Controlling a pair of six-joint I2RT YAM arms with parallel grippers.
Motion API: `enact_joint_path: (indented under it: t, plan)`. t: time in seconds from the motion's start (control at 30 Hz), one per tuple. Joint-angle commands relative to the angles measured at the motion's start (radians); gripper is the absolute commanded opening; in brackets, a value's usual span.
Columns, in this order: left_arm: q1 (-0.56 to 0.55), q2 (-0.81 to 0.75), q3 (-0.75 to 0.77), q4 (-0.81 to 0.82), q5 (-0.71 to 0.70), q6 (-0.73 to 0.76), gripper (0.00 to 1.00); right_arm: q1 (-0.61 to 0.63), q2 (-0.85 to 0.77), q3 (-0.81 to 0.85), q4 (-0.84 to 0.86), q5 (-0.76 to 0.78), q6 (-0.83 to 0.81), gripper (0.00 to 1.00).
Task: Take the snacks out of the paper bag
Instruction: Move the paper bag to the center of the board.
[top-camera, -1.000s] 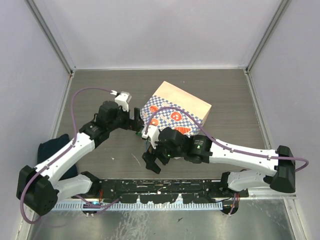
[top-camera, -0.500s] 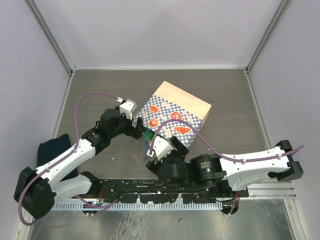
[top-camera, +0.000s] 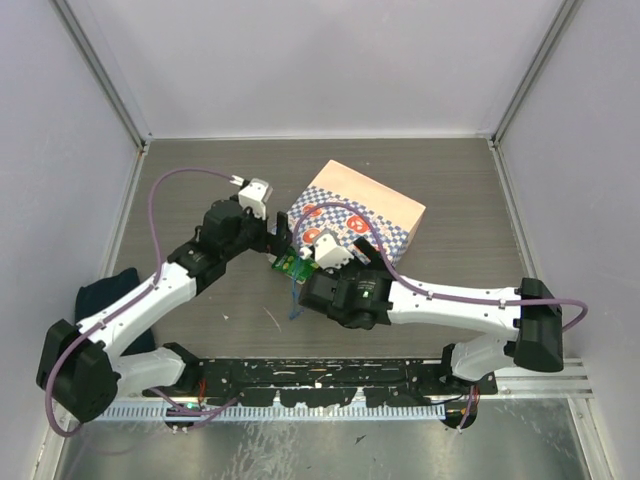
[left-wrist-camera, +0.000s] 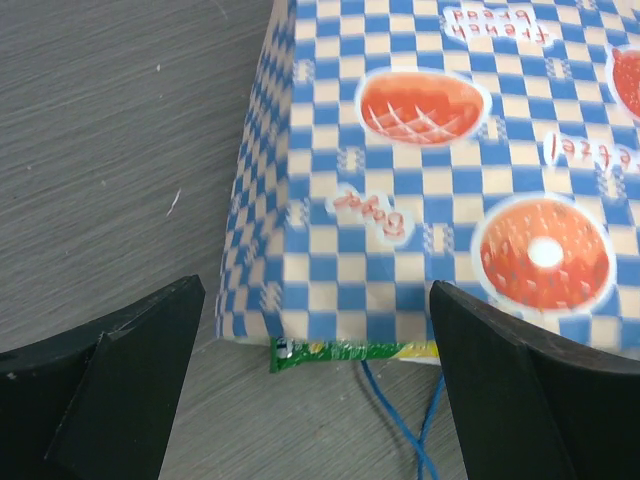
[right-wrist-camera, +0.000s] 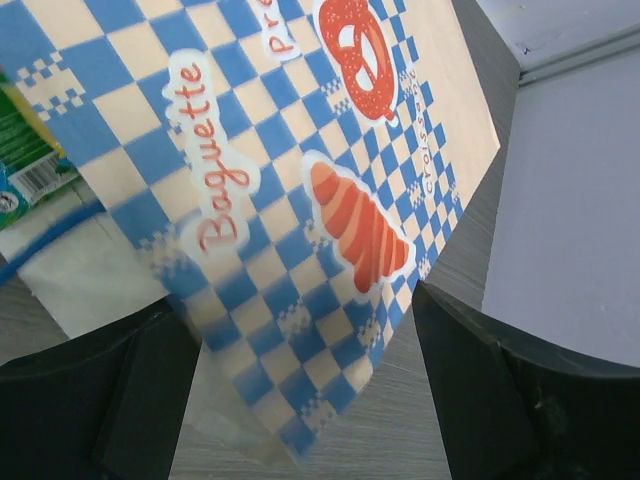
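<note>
The paper bag (top-camera: 345, 222) lies on its side, its tan base (top-camera: 370, 198) toward the far right and its mouth toward the near left. A green snack packet (top-camera: 290, 266) pokes out of the mouth. In the left wrist view my left gripper (left-wrist-camera: 315, 300) is open just short of the bag (left-wrist-camera: 420, 150), with the green packet's edge (left-wrist-camera: 350, 351) and the blue cord handles (left-wrist-camera: 400, 420) between the fingers. My right gripper (right-wrist-camera: 300, 320) is open, its fingers on either side of the bag's checkered wall (right-wrist-camera: 300, 200). The green packet (right-wrist-camera: 25, 150) shows at the left. Other snacks are hidden.
A dark blue cloth (top-camera: 105, 292) lies at the left edge of the table. Grey walls close in the table on the left, back and right. The arm bases and a black rail (top-camera: 320, 375) run along the near edge.
My right gripper has swung from the near side up to the bag's mouth end. The green packet now shows outside the mouth. My left gripper shifted slightly at the bag's left corner.
</note>
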Motion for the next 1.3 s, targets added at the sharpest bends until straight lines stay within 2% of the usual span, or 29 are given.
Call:
enact_joint_path:
  t: [0.0,0.27,0.47,0.63,0.83,1.13,1.2,1.27]
  plan:
    - [0.031,0.053,0.099,0.033,0.063,-0.098,0.98,-0.056,-0.042,-0.003,0.150,0.033,-0.138,0.83]
    - [0.119,0.228,0.212,0.044,0.227,-0.237,0.98,-0.112,0.004,-0.067,0.334,0.014,-0.266,0.31]
    - [0.136,0.402,0.355,0.041,0.368,-0.317,1.00,-0.176,0.023,-0.093,0.467,0.028,-0.344,0.11]
    - [0.145,0.520,0.443,0.095,0.395,-0.394,0.98,-0.304,0.047,-0.109,0.587,0.001,-0.443,0.08]
    - [0.155,0.701,0.621,0.133,0.406,-0.463,0.96,-0.479,0.126,0.004,0.678,-0.092,-0.489,0.07]
    - [0.166,1.063,1.141,-0.002,0.379,-0.458,0.94,-0.682,0.408,0.304,0.711,-0.217,-0.539,0.06]
    - [0.173,1.121,1.277,-0.056,0.377,-0.449,0.93,-0.706,0.465,0.381,0.684,-0.243,-0.545,0.06]
    - [0.189,1.139,1.344,-0.106,0.374,-0.439,0.93,-0.717,0.496,0.442,0.657,-0.271,-0.549,0.08]
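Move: The paper bag lies printed face up with its mouth towards the base. Its middle is about 10 cm ahead of the right hand, 4 cm left and 9 cm lower; from the left hand it is 4 cm ahead, 16 cm right and 9 cm lower. The mouth rim's right corner is only some 3 cm ahead of the right fingers. From the right hand, the green packet is level and 18 cm left; the blue handle is 17 cm left and 5 cm back. The paper bag's mouth rim is pinched near its right corner as the right fingers close during a short forward advance; the right hand then drives it forward, about 24 cm in all, veering slightly right and turning some 20 degrees clockwise. The open left hand travels forward 25 cm and 12 cm right along the bag's left side, its left side rolling down and fingers tipping lower, seeming to push the bag along. ##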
